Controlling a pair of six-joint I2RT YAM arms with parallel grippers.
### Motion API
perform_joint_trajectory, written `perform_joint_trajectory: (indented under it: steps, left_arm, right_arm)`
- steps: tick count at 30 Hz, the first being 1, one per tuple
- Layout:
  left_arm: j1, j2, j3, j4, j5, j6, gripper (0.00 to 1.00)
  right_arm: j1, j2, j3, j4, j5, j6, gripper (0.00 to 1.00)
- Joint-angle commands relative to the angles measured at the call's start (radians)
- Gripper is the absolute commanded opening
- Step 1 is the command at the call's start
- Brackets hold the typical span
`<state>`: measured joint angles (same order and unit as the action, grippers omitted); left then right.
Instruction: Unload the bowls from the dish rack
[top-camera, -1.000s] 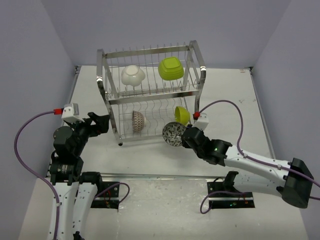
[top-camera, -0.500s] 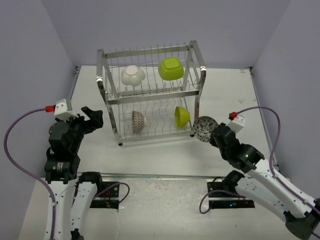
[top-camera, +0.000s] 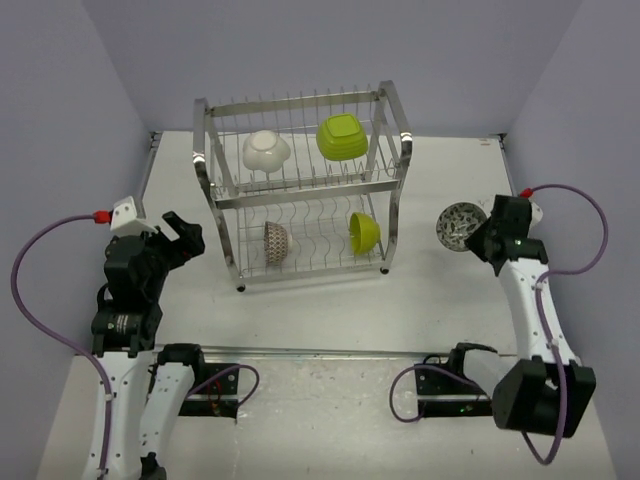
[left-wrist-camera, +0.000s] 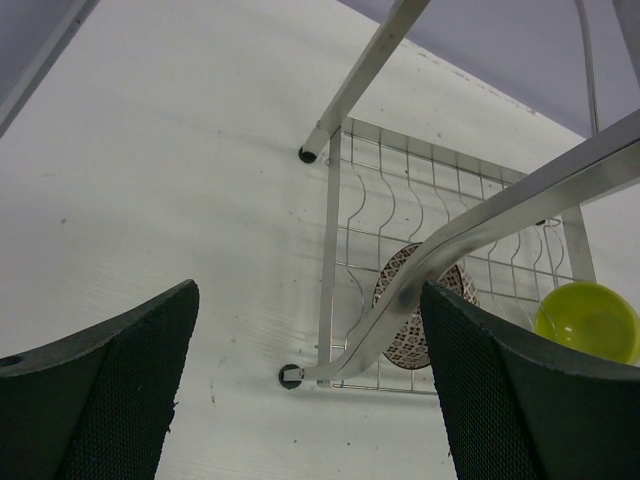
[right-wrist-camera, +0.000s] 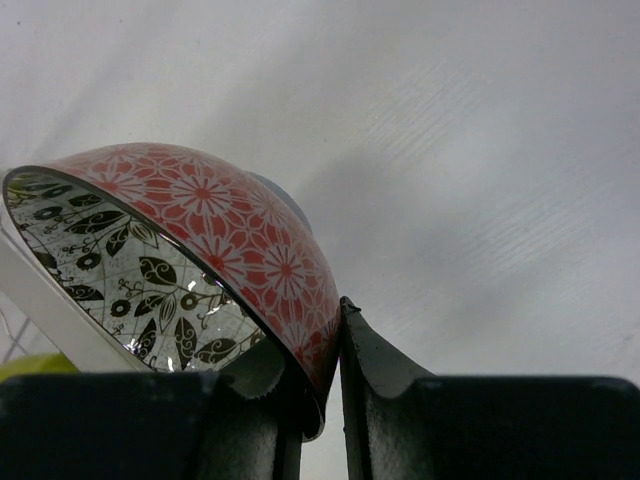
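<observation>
The chrome dish rack (top-camera: 296, 103) stands mid-table. Its top tier holds a white bowl (top-camera: 265, 150) and a squarish lime bowl (top-camera: 342, 137). On the bottom tier stand a patterned bowl (top-camera: 276, 242) and a round lime bowl (top-camera: 364, 231). My right gripper (top-camera: 480, 234) is far right of the rack, above the table, shut on the rim of another patterned bowl (top-camera: 460, 225). In the right wrist view that bowl (right-wrist-camera: 225, 225) shows red flowers outside and black leaves inside, pinched by the gripper (right-wrist-camera: 335, 350). My left gripper (top-camera: 186, 234) hangs open left of the rack, holding nothing.
In the left wrist view the rack's near foot (left-wrist-camera: 290, 375) sits between my wide-apart fingers (left-wrist-camera: 110, 390), with the patterned bowl (left-wrist-camera: 425, 325) and lime bowl (left-wrist-camera: 590, 320) behind its rail. Purple cables loop beside both arms. The table's right edge (top-camera: 525, 230) is near the right gripper.
My right arm drew the patterned bowl from the rack's lower front and swung it out to the far right. The left arm backed slightly away from the rack.
</observation>
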<state>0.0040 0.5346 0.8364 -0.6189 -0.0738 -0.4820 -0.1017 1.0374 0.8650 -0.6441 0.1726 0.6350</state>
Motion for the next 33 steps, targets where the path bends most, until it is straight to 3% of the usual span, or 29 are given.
perform_joint_trajectory:
  steps: [1,8,15,29,33]
  left_arm:
    - [-0.004,-0.01,0.023,0.005,-0.02,-0.036,0.91]
    - [-0.004,-0.015,0.043,0.005,-0.037,-0.032,0.91]
    - [-0.004,-0.025,-0.011,0.028,-0.006,-0.061,0.91]
    - [-0.004,0.014,-0.017,0.042,0.028,-0.047,0.91]
    - [-0.004,0.027,-0.013,0.044,0.04,-0.044,0.91]
  right_arm:
    - [-0.104,0.145,0.138,0.13,-0.26,-0.055,0.0]
    - [-0.263,0.447,0.285,0.198,-0.416,0.014,0.0]
    - [-0.29,0.631,0.273,0.267,-0.444,0.037,0.0]
    - [-0.288,0.678,0.195,0.347,-0.427,0.068,0.0]
    - [-0.286,0.679,0.178,0.353,-0.426,0.068,0.05]
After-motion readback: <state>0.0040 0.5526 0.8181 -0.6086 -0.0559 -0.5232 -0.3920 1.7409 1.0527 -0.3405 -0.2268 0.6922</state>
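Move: The right hand holds the red floral bowl by its rim, the bowl's middle about 4 cm to its left, 2 cm ahead and 3 cm below. Its goal is the clear table spot about 13 cm ahead, 1 cm right and 14 cm down. The rack's right front foot stands roughly 20 cm left, level with the hand and 16 cm below; the lower lime bowl is some 26 cm left, 9 cm ahead, 8 cm down. From the left hand, that spot lies about 65 cm right, 18 cm ahead and 25 cm down. Forward and a little right at first, then almost straight down, the right hand carries the floral bowl some 10 cm out and about 11 cm down to the open table right of the rack. The hand rolls roughly 20 degrees, its left side rising, then stays almost still low over the table with the fingers still pinching the rim. ##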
